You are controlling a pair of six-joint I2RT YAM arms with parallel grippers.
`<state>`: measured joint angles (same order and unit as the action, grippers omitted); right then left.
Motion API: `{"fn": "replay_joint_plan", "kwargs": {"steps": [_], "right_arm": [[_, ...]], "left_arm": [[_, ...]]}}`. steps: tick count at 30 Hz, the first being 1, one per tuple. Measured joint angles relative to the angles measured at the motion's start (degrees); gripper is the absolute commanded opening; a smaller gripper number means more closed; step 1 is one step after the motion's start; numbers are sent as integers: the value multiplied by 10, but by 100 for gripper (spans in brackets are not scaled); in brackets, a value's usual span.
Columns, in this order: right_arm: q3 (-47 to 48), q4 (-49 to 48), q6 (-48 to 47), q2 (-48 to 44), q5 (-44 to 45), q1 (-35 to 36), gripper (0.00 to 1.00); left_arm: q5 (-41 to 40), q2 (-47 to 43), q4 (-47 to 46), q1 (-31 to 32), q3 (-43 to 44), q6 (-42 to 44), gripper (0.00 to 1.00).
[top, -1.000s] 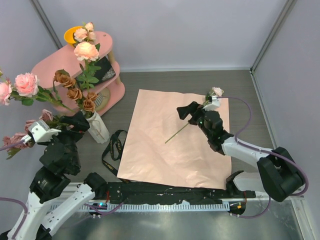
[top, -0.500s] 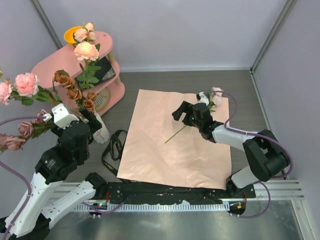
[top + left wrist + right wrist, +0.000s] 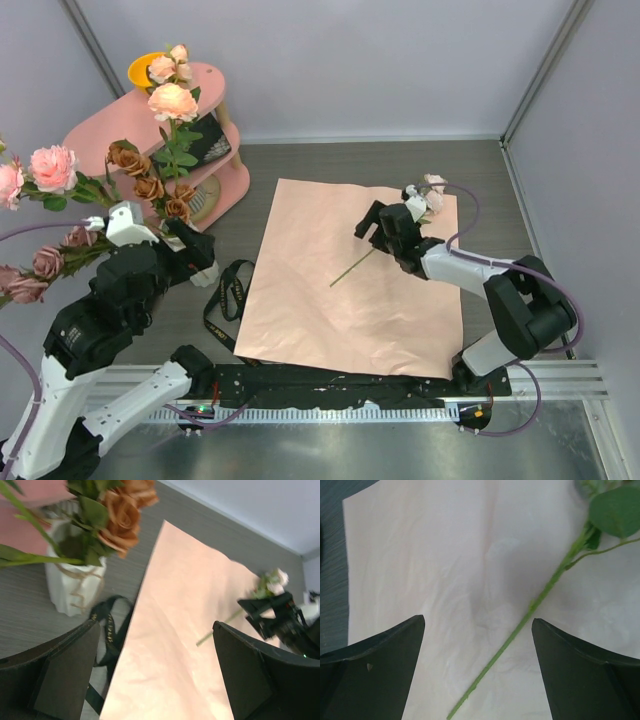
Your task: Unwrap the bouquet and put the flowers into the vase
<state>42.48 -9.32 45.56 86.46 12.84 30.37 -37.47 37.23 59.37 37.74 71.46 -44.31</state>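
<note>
The bouquet is undone: its salmon-pink paper sheet [image 3: 350, 290] lies flat on the table and the black ribbon [image 3: 225, 295] lies loose at its left edge. One flower lies on the sheet, its green stem [image 3: 520, 625] running to a pale bloom [image 3: 432, 193]. My right gripper [image 3: 380, 228] hovers open over that stem [image 3: 352, 266], its fingers either side without touching; the right wrist view shows this gap [image 3: 477, 622]. The white vase [image 3: 75, 585] holds rust-brown roses [image 3: 122, 517] and pink ones [image 3: 172, 100]. My left gripper [image 3: 195, 252] stands open and empty beside it, hiding it from above.
A pink tiered shelf [image 3: 115, 130] stands at the back left with an orange bowl [image 3: 143, 68] on top. Pink blooms [image 3: 50, 168] lean out far left over my left arm. A black rail [image 3: 350, 385] runs along the near edge.
My left arm has shifted a little right, up to the vase, its gripper staying open. My right gripper has shifted slightly but stays over the stem.
</note>
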Motion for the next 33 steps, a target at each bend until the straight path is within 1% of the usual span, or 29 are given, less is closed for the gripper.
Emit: {"fn": "replay_joint_plan", "kwargs": {"steps": [4, 6, 10, 15, 20, 22, 29, 32, 33], "right_arm": [[59, 91, 34, 40, 88, 0, 95], [87, 121, 41, 65, 110, -1, 94], [108, 155, 52, 94, 139, -2, 86], [152, 203, 65, 148, 184, -2, 81], [194, 235, 74, 187, 221, -2, 67], [197, 241, 77, 191, 234, -2, 58], [197, 254, 88, 197, 253, -2, 45], [197, 257, 92, 197, 259, -2, 38], [197, 257, 93, 197, 259, -2, 33]], "left_arm": [[103, -9, -16, 0, -1, 24, 100], [134, -11, -27, 0, 0, 31, 100], [189, -3, -52, 0, 4, 47, 100], [242, 26, -77, 0, 4, 58, 99], [282, 57, -87, 0, 4, 60, 99], [291, 59, -94, 0, 3, 60, 99], [307, 61, -107, 0, -9, 58, 99], [307, 67, -107, 0, -3, 58, 99], [308, 73, -108, 0, -1, 58, 99]]}}
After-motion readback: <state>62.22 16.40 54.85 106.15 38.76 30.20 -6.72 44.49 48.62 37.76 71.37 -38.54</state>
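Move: The last white rose lies on the paper, its grip spot just below the leaves some 4 cm ahead of the right hand, 7 cm to its right and 7 cm below. Its blooms are about 13 cm ahead and 16 cm right, its bare stem end roughly 9 cm back and 7 cm left. From the left hand that grip spot is some 20 cm ahead, 43 cm right and 31 cm down; the vase is about 8 cm ahead, 8 cm left and 22 cm below. Closing to a bit under half open around the stem just below the leaves, the right fingers come right up to it, though a firm pinch can't be seen; the hand gets there by moving about 7 cm right and 5 cm down with a little forward, turning clockwise and rolling left side down. The open left hand swings about 11 cm right, away from the vase, turning some 30 degrees clockwise. ##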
